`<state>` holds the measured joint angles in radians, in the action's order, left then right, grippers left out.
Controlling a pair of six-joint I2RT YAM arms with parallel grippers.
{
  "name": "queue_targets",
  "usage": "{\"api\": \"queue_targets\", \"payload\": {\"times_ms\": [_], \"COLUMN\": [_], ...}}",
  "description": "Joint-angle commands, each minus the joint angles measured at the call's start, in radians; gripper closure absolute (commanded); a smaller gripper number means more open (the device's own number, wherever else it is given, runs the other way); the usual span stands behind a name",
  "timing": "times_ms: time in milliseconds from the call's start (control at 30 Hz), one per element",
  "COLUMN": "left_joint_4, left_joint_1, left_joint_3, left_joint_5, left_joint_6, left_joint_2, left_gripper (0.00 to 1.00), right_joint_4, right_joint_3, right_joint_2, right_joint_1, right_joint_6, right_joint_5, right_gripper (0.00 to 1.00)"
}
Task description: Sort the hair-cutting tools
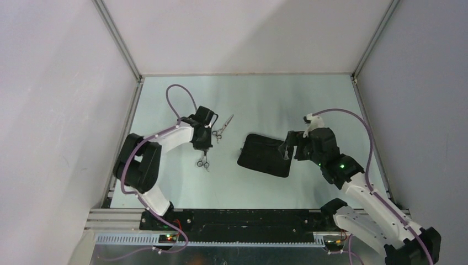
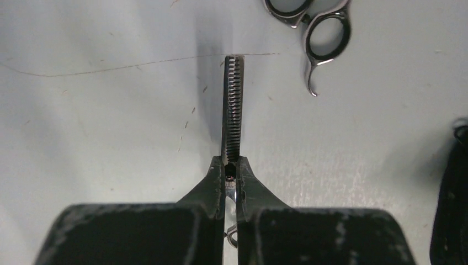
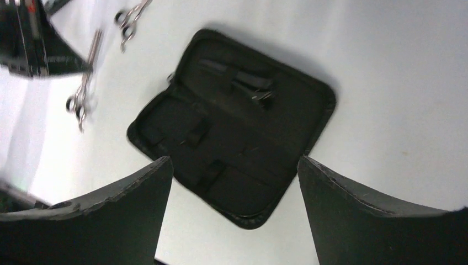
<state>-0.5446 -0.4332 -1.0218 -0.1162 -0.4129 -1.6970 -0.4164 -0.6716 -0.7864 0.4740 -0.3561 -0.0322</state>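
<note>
My left gripper [image 2: 232,163] is shut on a pair of silver scissors with a toothed blade [image 2: 233,105], gripping near the pivot; the blade sticks out ahead of the fingers. From above, that gripper [image 1: 203,148] stands over these scissors, whose ring handles [image 1: 204,162] show below it. A second pair of silver scissors [image 1: 222,128] lies just beyond, its rings [image 2: 323,33] at the top of the left wrist view. My right gripper [image 3: 233,160] is open, hovering over the right edge of the open black pouch [image 3: 237,132]. Thin dark clips [image 3: 251,85] sit inside the pouch.
The pouch [image 1: 266,155] lies open and slanted at the table's middle, between the two arms; its edge [image 2: 455,193] shows at the right of the left wrist view. Metal frame rails [image 1: 124,127] border the table's left and right sides.
</note>
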Motion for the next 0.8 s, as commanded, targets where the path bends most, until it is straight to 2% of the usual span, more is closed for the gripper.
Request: {"api": "queue_targets", "payload": {"times_ms": [0, 133, 267, 433, 600, 767], "left_joint_4": [-0.008, -0.024, -0.048, -0.08, -0.119, -0.153], "left_joint_1": [0.002, -0.011, -0.061, -0.176, -0.289, -0.367], "left_joint_3": [-0.005, -0.016, -0.057, -0.131, -0.211, -0.273], "left_joint_5": [0.011, 0.019, 0.028, 0.024, 0.03, 0.081], "left_joint_6": [0.062, 0.113, 0.181, 0.311, 0.454, 0.545], "left_joint_2": [0.129, 0.189, 0.231, 0.248, 0.224, 0.165], "left_gripper": [1.0, 1.0, 1.0, 1.0, 1.0, 1.0], "right_joint_4": [0.057, 0.053, 0.076, 0.119, 0.064, 0.052], "right_joint_3": [-0.002, -0.002, 0.011, 0.05, 0.077, 0.118], "right_joint_2": [-0.056, -0.165, -0.256, -0.318, -0.388, -0.4], "right_joint_1": [0.119, 0.229, 0.277, 0.278, 0.247, 0.186], "right_joint_6": [-0.013, -0.042, -0.096, -0.171, -0.227, -0.281], "right_joint_5": [0.046, 0.007, 0.0, 0.021, 0.02, 0.062], "right_gripper": [0.13, 0.24, 0.33, 0.44, 0.56, 0.61]}}
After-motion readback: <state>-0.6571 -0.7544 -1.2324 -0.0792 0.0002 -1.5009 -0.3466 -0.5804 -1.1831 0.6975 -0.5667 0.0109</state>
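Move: The thinning scissors are already pinched in my left hand, low over the table. Their place, the open black case, has its middle about 24 cm to this hand's right and 3 cm back, at roughly table level. The plain scissors lie some 10 cm ahead and 7 cm right of this hand, the comb 11 cm ahead and 7 cm left. From my right hand the case is about 11 cm left, 2 cm ahead and 16 cm below. My left hand keeps its pinch on the thinning scissors, raises them about 12 cm and, once up, swings them right towards the open case, turning some 40 degrees clockwise. Meanwhile my right hand slides left, then sinks steeply and slightly back to the case's near right part, tipping its fingers down and closing them about halfway. ##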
